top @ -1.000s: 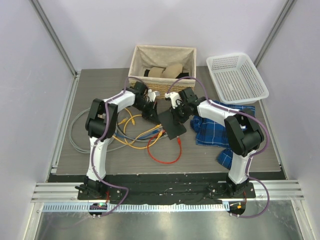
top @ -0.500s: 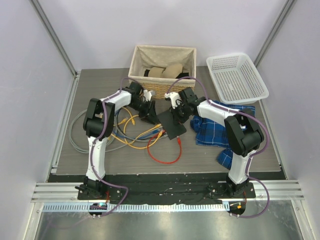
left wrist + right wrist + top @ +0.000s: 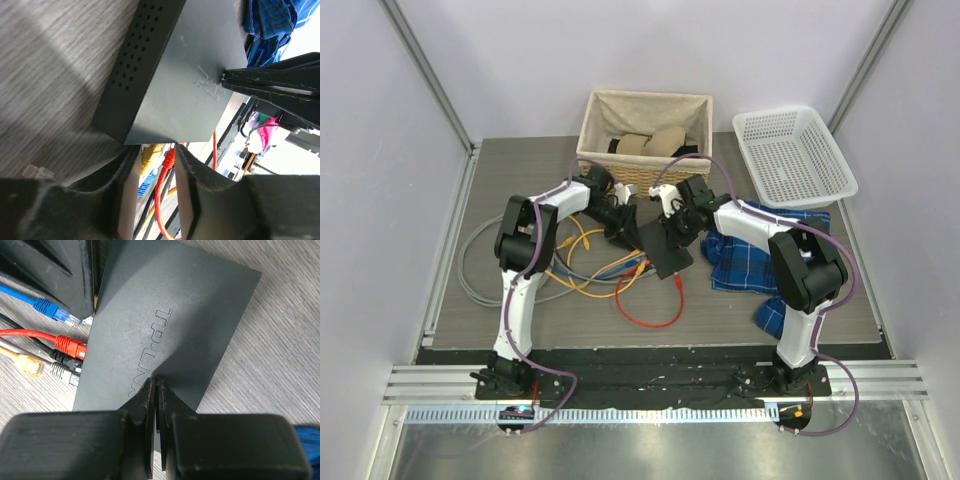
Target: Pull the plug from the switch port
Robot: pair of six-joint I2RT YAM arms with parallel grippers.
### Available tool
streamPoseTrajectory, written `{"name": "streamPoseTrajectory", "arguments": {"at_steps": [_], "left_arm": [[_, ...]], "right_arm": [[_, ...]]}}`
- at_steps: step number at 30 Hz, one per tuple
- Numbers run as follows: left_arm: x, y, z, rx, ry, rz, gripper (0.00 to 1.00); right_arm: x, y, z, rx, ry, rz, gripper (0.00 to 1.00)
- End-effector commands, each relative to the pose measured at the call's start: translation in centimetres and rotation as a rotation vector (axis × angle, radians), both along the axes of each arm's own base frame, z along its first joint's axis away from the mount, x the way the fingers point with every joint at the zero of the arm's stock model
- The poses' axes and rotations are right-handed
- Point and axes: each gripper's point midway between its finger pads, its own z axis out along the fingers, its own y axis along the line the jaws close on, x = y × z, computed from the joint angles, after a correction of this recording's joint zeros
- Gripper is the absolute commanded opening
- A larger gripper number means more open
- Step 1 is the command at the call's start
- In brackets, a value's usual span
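The black switch (image 3: 665,252) lies at the table's middle, also seen in the left wrist view (image 3: 185,75) and the right wrist view (image 3: 165,320). A red plug (image 3: 70,346) sits in its socket edge, with grey and black plugs (image 3: 64,371) beside it. My left gripper (image 3: 625,228) is at that edge, its jaws apart (image 3: 155,165) with the red plug (image 3: 170,156) and a yellow plug (image 3: 149,151) between them. My right gripper (image 3: 672,222) is shut, its tips (image 3: 156,384) pressed down on the switch's top.
Yellow, blue and grey cables (image 3: 585,265) lie tangled left of the switch, with a red cable loop (image 3: 650,312) in front. A blue checked cloth (image 3: 760,255) lies to the right. A wicker basket (image 3: 645,135) and a white plastic basket (image 3: 792,155) stand behind.
My left gripper drew a little left away from the switch, then came back to its socket edge. The right arm and the switch have not moved.
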Motion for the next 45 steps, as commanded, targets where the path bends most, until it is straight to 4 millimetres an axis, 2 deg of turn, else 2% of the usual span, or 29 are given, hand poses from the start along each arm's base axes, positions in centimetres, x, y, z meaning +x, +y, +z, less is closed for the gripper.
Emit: {"name": "streamPoseTrajectory", "arguments": {"at_steps": [1, 3, 7, 11, 16, 22, 27, 28, 29, 30, 31, 32, 37, 41, 45], "left_arm": [[-1.5, 0.5, -5.5, 0.126, 0.031, -0.035, 0.33], [-1.5, 0.5, -5.6, 0.125, 0.032, -0.036, 0.30], [-1.3, 0.5, -5.9, 0.137, 0.032, -0.029, 0.12], [-0.9, 0.8, -5.8, 0.165, 0.022, -0.012, 0.00], [-0.1, 0.5, -3.7, 0.132, -0.001, 0.005, 0.00], [-1.2, 0.8, -4.2, 0.125, 0.024, -0.009, 0.00], [-1.1, 1.0, -3.8, 0.123, 0.000, -0.039, 0.00], [-1.8, 1.5, -3.7, 0.145, 0.042, -0.053, 0.00], [-0.7, 1.7, -3.0, 0.136, 0.004, -0.078, 0.00], [-0.9, 2.0, -4.0, 0.146, 0.044, -0.088, 0.00], [-1.5, 2.5, -3.8, 0.154, 0.087, -0.098, 0.00], [-0.6, 2.7, -3.5, 0.141, 0.081, -0.090, 0.00], [-0.1, 3.1, -2.9, 0.128, 0.050, -0.066, 0.00], [-2.2, 3.2, -3.2, 0.116, 0.096, -0.063, 0.00], [-2.8, 4.4, -3.3, 0.156, 0.064, -0.080, 0.00]], "right_arm": [[-3.1, -2.6, -4.1, -0.140, 0.123, 0.001, 0.08], [-3.0, -2.6, -4.1, -0.139, 0.121, 0.001, 0.08], [-3.0, -2.4, -4.1, -0.137, 0.123, 0.001, 0.08], [-2.9, -2.4, -4.2, -0.136, 0.122, -0.001, 0.08], [-2.9, -2.4, -4.3, -0.143, 0.123, 0.001, 0.08], [-2.9, -2.3, -4.5, -0.147, 0.125, 0.003, 0.08], [-2.9, -2.4, -4.6, -0.153, 0.124, 0.004, 0.08], [-2.8, -2.4, -4.5, -0.156, 0.122, 0.004, 0.08], [-2.9, -2.5, -4.6, -0.157, 0.125, 0.004, 0.08], [-2.9, -2.5, -4.7, -0.158, 0.126, 0.004, 0.08], [-2.9, -2.5, -4.6, -0.157, 0.125, 0.004, 0.08], [-2.9, -2.5, -4.7, -0.158, 0.128, 0.006, 0.08], [-2.7, -2.2, -4.5, -0.155, 0.120, 0.010, 0.08], [-2.8, -2.4, -4.6, -0.160, 0.120, 0.010, 0.08], [-3.0, -2.4, -4.8, -0.162, 0.128, 0.011, 0.08]]}}
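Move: The yellow plug, still in its port near the switch's far-left end, sits between the left hand's open fingertips, about 1 cm to the right. From that hand the switch's middle is some 6 cm right and 1 cm ahead; the red plug is roughly 3 cm back and 1 cm right, the blue one 2 cm straight back. From the right hand, resting on the switch, the yellow plug lies about 7 cm left, level fore and aft, 2 cm lower. The left hand stays low at the port edge and shuts its fingers on the yellow plug, holds still for a moment, then draws it left and back, away from the switch, by about 2.5 cm, the wrist turning only some 5 degrees. All the while the right hand stays put with its nearly shut fingertips resting on top of the switch, bracing it against the pull. ##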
